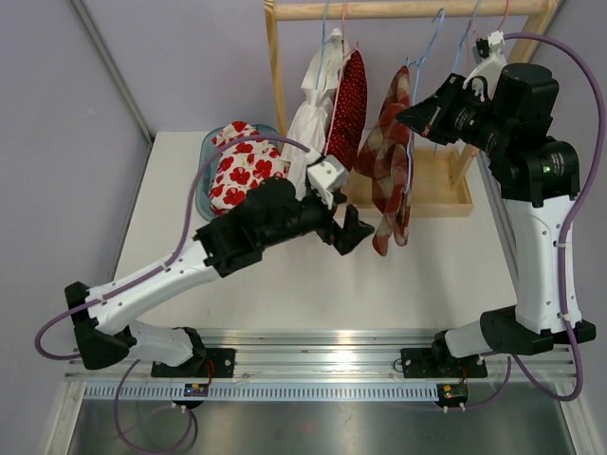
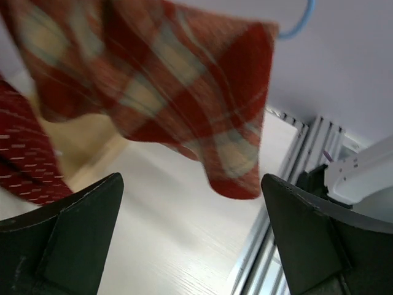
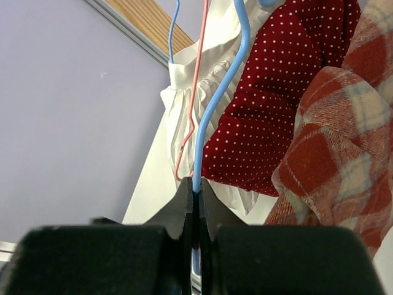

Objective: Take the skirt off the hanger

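Observation:
A red plaid skirt (image 1: 389,161) hangs from a blue hanger (image 1: 424,57) on the wooden rack (image 1: 417,9). My right gripper (image 1: 406,116) is up beside the skirt's top. In the right wrist view that gripper (image 3: 196,187) is shut on the blue hanger's wire (image 3: 218,92), with the plaid skirt (image 3: 344,153) just to its right. My left gripper (image 1: 353,232) sits low by the skirt's hem. In the left wrist view its jaws (image 2: 191,203) are wide open, and the skirt's lower corner (image 2: 153,86) hangs above the gap, untouched.
A red polka-dot garment (image 1: 346,109) and a white garment (image 1: 313,114) hang to the left on the same rack, one on a pink hanger (image 3: 195,80). A blue bin with floral cloth (image 1: 242,166) stands at the back left. The rack's wooden base (image 1: 436,190) lies under the clothes.

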`<state>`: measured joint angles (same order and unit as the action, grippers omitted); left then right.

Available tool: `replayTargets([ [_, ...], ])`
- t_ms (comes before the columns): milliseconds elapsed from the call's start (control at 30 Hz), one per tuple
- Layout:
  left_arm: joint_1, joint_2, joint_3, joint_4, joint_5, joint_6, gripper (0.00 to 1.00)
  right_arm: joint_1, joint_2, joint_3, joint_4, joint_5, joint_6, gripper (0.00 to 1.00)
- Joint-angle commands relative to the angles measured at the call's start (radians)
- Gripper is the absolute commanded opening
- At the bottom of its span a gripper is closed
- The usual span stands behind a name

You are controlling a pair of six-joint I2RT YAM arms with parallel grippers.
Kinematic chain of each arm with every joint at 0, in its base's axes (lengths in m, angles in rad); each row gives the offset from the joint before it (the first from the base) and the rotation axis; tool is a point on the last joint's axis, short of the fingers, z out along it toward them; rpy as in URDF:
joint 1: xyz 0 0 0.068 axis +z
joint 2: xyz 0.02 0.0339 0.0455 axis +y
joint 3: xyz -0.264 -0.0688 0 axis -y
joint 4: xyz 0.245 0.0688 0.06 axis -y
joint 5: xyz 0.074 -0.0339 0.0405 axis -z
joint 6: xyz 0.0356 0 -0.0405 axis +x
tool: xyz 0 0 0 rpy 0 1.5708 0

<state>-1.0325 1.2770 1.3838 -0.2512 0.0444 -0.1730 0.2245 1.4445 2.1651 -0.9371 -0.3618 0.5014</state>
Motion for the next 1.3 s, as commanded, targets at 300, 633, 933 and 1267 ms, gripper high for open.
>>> replayTargets([
  [300,-0.120,0.206,0.107,0.136,-0.159,-0.013,0.85,0.007,-0.104,-0.040,0.084,-0.032,-0.015,0.00],
  [633,-0.144,0.170,-0.042,0.125,-0.227,-0.035,0.00,0.007,-0.093,0.007,0.080,-0.006,-0.027,0.00],
  [933,-0.279,0.061,-0.633,0.338,-0.261,-0.345,0.00,0.007,0.114,0.376,-0.032,0.029,-0.064,0.00],
  [1267,-0.451,-0.030,-0.793,0.285,-0.357,-0.487,0.00,0.009,0.085,0.233,0.067,0.052,-0.035,0.00],
])
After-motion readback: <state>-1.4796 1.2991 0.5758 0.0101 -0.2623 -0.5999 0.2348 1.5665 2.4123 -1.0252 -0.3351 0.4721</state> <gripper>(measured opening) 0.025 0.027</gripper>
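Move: The lower part of the plaid skirt hangs about 7 cm to the left hand's right, level with it in reach and some 3 cm lower. The dotted skirt hangs roughly 18 cm farther out than the left hand, about in line with it and at its height, with the white garment some 6 cm to the left of the dotted skirt. From the right hand, the plaid skirt's lower part is about 12 cm back, 1 cm left and 16 cm down. The plaid skirt's lower part is taken between the left hand's open fingers, which go some 6 cm right and 5 cm down, then shut and pinch the cloth. The left hand pulls it down quickly by over 25 cm, back about 15 cm and some 10 cm left, tilting roughly 30 degrees. The right hand keeps its grip on the blue hanger, easing back 2 cm, then forward and up about 3 cm. ##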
